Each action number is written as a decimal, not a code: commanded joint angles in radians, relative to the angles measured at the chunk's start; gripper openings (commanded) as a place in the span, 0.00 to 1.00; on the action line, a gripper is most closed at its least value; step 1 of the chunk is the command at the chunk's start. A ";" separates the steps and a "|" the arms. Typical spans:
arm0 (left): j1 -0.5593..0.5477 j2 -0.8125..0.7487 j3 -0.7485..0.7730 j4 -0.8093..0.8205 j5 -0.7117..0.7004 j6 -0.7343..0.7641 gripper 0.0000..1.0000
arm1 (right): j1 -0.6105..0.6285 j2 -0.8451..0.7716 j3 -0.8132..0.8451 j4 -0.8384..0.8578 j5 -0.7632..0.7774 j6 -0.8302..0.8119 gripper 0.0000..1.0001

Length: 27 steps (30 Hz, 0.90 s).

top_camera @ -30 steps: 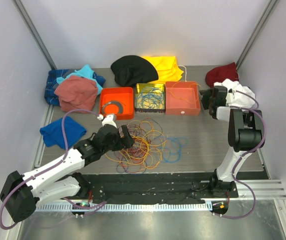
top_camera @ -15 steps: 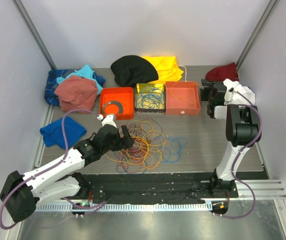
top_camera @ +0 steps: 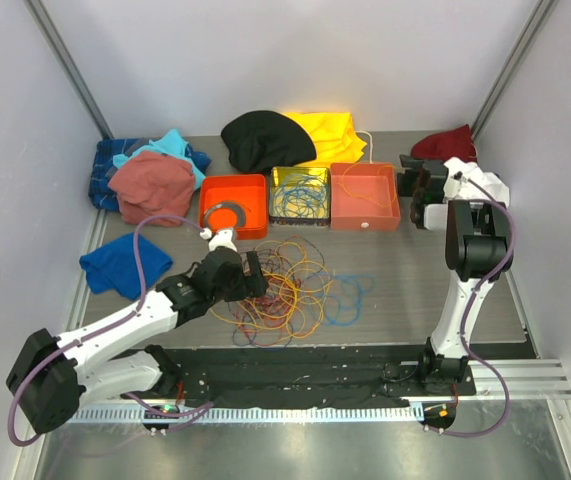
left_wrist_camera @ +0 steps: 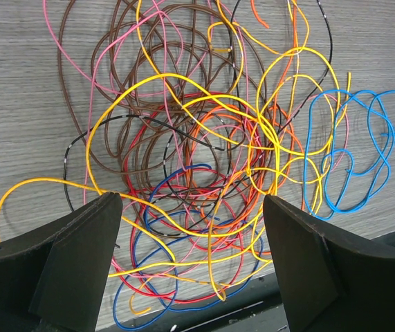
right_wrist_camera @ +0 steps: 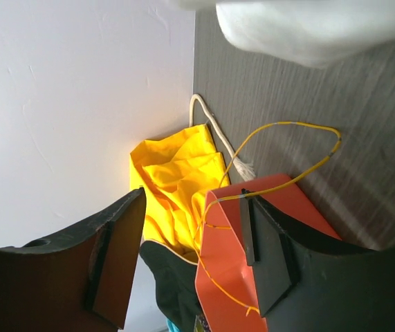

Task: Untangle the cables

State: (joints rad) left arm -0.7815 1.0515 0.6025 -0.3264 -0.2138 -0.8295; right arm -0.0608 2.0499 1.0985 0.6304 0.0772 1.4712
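Note:
The cables (top_camera: pixel 283 283) lie in a tangled pile of orange, yellow, red, brown, pink and blue loops on the table centre. A light blue cable (top_camera: pixel 350 295) spreads out at the pile's right. My left gripper (top_camera: pixel 255 275) is open, low over the pile's left side. In the left wrist view the tangle (left_wrist_camera: pixel 204 138) lies between and beyond the open gripper (left_wrist_camera: pixel 191 266), and nothing is gripped. My right gripper (top_camera: pixel 415 195) is open at the far right, next to the salmon bin (top_camera: pixel 393 190). In the right wrist view the gripper (right_wrist_camera: pixel 194 263) is empty, and a yellow cable (right_wrist_camera: pixel 294 149) hangs over that bin's edge (right_wrist_camera: pixel 228 277).
Three bins stand in a row at the back: an orange one (top_camera: pixel 210 200) with a grey coiled ring, a middle one (top_camera: pixel 300 172) holding more cables, and the salmon one. Cloths lie around: black (top_camera: pixel 265 138), yellow (top_camera: pixel 330 135), dark red (top_camera: pixel 445 145), white (top_camera: pixel 480 185), blue (top_camera: pixel 125 262), pink (top_camera: pixel 153 185).
My right gripper has swung back and slightly left toward the far right corner, near the salmon bin. My left arm has stayed almost still over the pile. The cables look unmoved.

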 commanded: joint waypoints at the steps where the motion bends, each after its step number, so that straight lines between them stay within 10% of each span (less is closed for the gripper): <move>1: -0.002 -0.002 0.039 0.016 -0.022 0.012 0.88 | 0.001 0.050 0.080 0.014 0.013 -0.014 0.59; 11: -0.002 0.007 0.039 0.024 -0.018 0.009 0.88 | 0.003 0.032 0.095 0.005 0.012 -0.097 0.07; 27: -0.002 -0.088 -0.010 0.016 0.008 -0.036 0.87 | 0.061 -0.290 0.147 -0.207 -0.013 -0.434 0.01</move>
State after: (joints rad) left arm -0.7815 0.9997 0.6029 -0.3267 -0.2161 -0.8394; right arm -0.0288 1.9038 1.1751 0.4866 0.0673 1.1736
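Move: The near part of the yellow cable, looping out over the salmon box's right rim, lies almost between the right fingers, about 2 cm ahead, 1 cm left and 1 cm below. The salmon box's middle is some 11 cm left, 4 cm back and 6 cm below; the white cloth is about 13 cm right and 2 cm back, 4 cm lower. From the left hand that cable part is roughly 32 cm ahead, 34 cm right and 2 cm above. Right hand eases about 1.5 cm forward and down, pinches the yellow cable shut, then lifts about 8 cm. ##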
